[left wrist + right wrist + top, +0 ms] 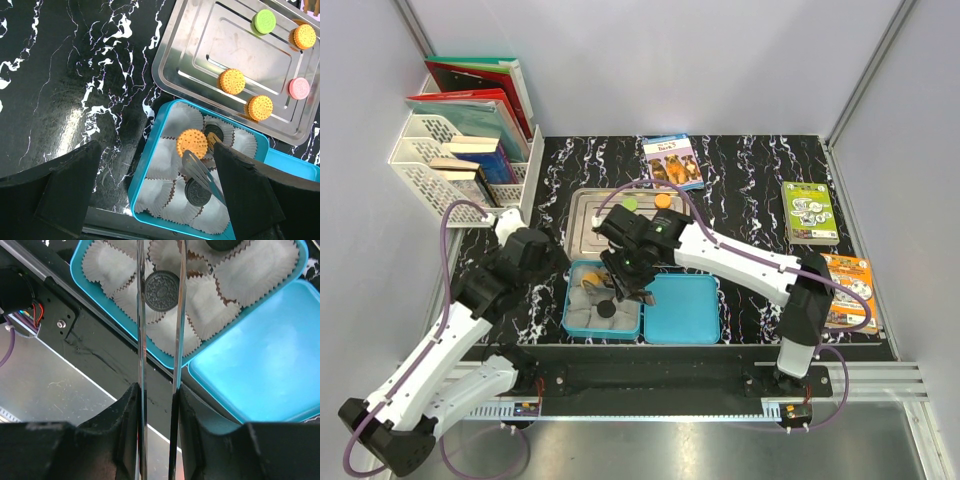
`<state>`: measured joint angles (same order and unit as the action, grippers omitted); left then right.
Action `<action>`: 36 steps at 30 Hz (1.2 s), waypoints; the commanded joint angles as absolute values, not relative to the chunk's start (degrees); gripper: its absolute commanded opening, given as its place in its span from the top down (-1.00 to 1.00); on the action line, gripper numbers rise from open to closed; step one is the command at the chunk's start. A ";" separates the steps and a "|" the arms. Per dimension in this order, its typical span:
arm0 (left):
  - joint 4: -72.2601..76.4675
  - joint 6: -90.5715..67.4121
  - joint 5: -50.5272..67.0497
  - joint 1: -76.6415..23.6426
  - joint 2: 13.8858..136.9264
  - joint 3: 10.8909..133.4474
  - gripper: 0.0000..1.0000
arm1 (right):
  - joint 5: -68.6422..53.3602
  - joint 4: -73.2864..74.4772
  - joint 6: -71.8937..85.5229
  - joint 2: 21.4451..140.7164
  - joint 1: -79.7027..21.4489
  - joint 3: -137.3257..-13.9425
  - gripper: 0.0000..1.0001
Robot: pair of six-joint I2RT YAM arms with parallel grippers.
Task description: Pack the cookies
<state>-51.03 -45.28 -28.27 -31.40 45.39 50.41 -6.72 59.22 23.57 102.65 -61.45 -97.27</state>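
Observation:
On the steel tray (200,30) lie a green cookie (264,21), a pink one (299,88) and three orange ones (232,81). The blue box (150,150) is lined with white paper cups; two hold black cookies (198,192). My right gripper (158,390) is shut on metal tongs (141,315). The tongs (200,170) pinch an orange cookie (192,143) above the box's cups. My left gripper (160,200) hangs open and empty over the box's left edge, its fingers (70,190) wide apart.
The box's blue lid (682,308) lies right of the box. A white file rack (460,150) with books stands back left. Books lie at the back (672,160) and on the right (809,212), (850,290). The black rail (75,340) runs along the near edge.

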 commanded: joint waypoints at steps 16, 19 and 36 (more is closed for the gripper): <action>-49.84 -45.00 -28.83 -30.50 44.30 49.13 -0.98 | -1.05 60.03 21.45 99.68 -58.11 -103.45 -0.15; -49.66 -44.74 -28.57 -30.59 44.56 49.22 -0.98 | -2.11 59.94 21.53 97.04 -55.29 -102.48 -0.08; -46.85 -43.77 -24.70 -30.59 44.47 46.41 -0.98 | -0.88 55.83 18.37 89.13 -62.48 -85.10 -0.76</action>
<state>-49.80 -44.62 -26.37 -30.76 45.06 47.29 -2.61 59.61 19.70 93.23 -59.92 -88.33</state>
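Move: My right hand holds the tongs with an orange cookie in their tips. The blue box's far-left paper cup lies about 11 cm to its left, 6 cm ahead and some 13 cm below. The near black cookie is about 6 cm left and 2 cm back, the far black one 5 cm left and 5 cm ahead; the blue lid's middle is 13 cm right, 2 cm back. From my left hand the cup is about 5 cm right, level ahead, 15 cm below. I ease my right hand a little left and up while opening the fingers, so the tongs spread and free the orange cookie. Then I swing away from the cup, forward, right and up about 6 cm, and turn back towards the base and down some 5 cm, still drifting right, with the fingers opening wide and the tongs out of my grip. My left hand, empty and open, only sinks slightly. ##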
